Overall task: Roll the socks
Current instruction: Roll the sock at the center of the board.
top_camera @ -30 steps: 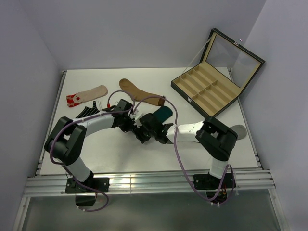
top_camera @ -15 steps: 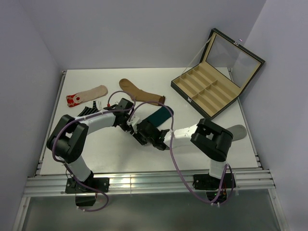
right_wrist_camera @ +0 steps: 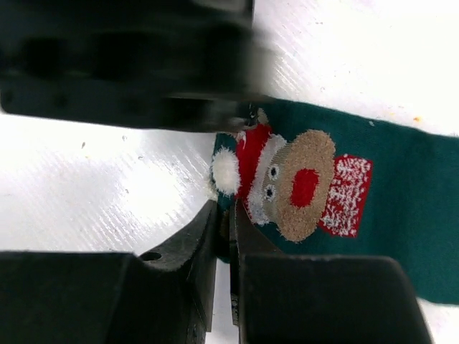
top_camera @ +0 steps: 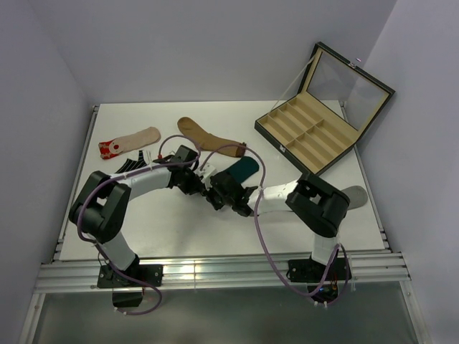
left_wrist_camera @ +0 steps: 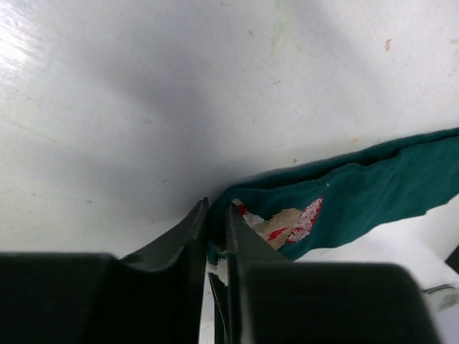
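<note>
The dark teal sock [top_camera: 242, 170] with a reindeer picture [right_wrist_camera: 301, 175] lies flat mid-table. Both grippers meet at its near-left end. In the left wrist view my left gripper [left_wrist_camera: 217, 216] is slightly open at the sock's folded edge [left_wrist_camera: 344, 197]. My right gripper [right_wrist_camera: 228, 215] is shut on the same end, just below the reindeer's white pompom. From above, the left gripper [top_camera: 203, 180] and right gripper [top_camera: 217, 197] sit tip to tip and hide that end of the sock.
A brown sock [top_camera: 208, 138] lies behind the grippers. At the far left are a beige red-toed sock [top_camera: 129, 142] and a black white-striped sock [top_camera: 130, 166]. A grey sock [top_camera: 356, 195] shows behind the right arm. An open compartment box [top_camera: 308, 132] stands at the back right.
My right gripper has gone from open to shut on the teal sock's end, shifting a little. The left gripper stays at that end.
</note>
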Tool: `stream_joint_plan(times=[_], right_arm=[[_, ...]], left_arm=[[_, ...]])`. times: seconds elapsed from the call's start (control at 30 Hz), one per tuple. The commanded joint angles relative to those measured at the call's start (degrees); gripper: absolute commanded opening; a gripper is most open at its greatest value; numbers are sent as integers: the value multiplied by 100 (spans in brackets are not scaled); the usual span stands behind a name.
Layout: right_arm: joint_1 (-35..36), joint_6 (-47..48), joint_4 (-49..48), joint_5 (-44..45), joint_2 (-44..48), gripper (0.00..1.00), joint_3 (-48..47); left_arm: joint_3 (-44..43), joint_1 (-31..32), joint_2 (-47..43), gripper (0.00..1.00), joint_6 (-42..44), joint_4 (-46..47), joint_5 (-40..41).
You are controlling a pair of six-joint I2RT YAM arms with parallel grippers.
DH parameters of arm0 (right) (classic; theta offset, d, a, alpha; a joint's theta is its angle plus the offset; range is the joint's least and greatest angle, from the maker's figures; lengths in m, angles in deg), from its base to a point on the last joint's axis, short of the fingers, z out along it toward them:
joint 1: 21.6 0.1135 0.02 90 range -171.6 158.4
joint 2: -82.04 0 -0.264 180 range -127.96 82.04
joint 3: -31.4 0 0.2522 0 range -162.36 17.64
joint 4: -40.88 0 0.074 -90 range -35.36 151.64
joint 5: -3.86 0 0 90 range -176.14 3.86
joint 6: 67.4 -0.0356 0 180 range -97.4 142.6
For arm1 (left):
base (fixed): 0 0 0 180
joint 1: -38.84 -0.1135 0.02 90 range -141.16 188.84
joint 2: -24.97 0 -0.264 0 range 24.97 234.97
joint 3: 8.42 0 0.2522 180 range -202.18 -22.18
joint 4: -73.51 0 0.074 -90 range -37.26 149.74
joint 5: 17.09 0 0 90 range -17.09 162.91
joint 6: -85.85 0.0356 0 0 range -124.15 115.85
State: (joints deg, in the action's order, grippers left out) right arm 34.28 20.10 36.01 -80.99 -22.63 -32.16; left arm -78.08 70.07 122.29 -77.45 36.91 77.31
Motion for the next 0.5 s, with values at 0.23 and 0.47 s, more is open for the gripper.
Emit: stream_joint_plan(times=[0.23, 0.47], right_arm=[[-1324, -1278, 431, -2930, 34, 0, -161], [-2105, -2341, -138, -4196, -256, 0, -4]], left_arm=[[509, -81, -881, 43, -405, 709, 245], [949, -81, -1338, 53, -247, 1263, 106]])
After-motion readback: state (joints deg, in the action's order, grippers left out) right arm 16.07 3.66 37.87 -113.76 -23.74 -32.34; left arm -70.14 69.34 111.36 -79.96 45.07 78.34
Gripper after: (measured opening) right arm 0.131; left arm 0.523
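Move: The green sock's rolled end is held by both grippers. Its middle lies about 5 cm ahead and 11 cm right of the left hand, some 8 cm ahead and 7 cm right of the right hand, barely below either. The brown sock lies about 21 cm ahead and 5 cm right of the left hand, nearly straight ahead of the right by 25 cm. The striped sock is 22 cm left and 9 cm ahead of the left hand. The green sock's rolled end stays pinched in the right fingers, which carry it right and a little forward, about 3.5 cm low over the board towards the sock's flat length, twisting some 30 degrees, mostly about their own length, clockwise seen from behind the hand. The left fingers open, let go of the corner and rise about 4 cm clear. ##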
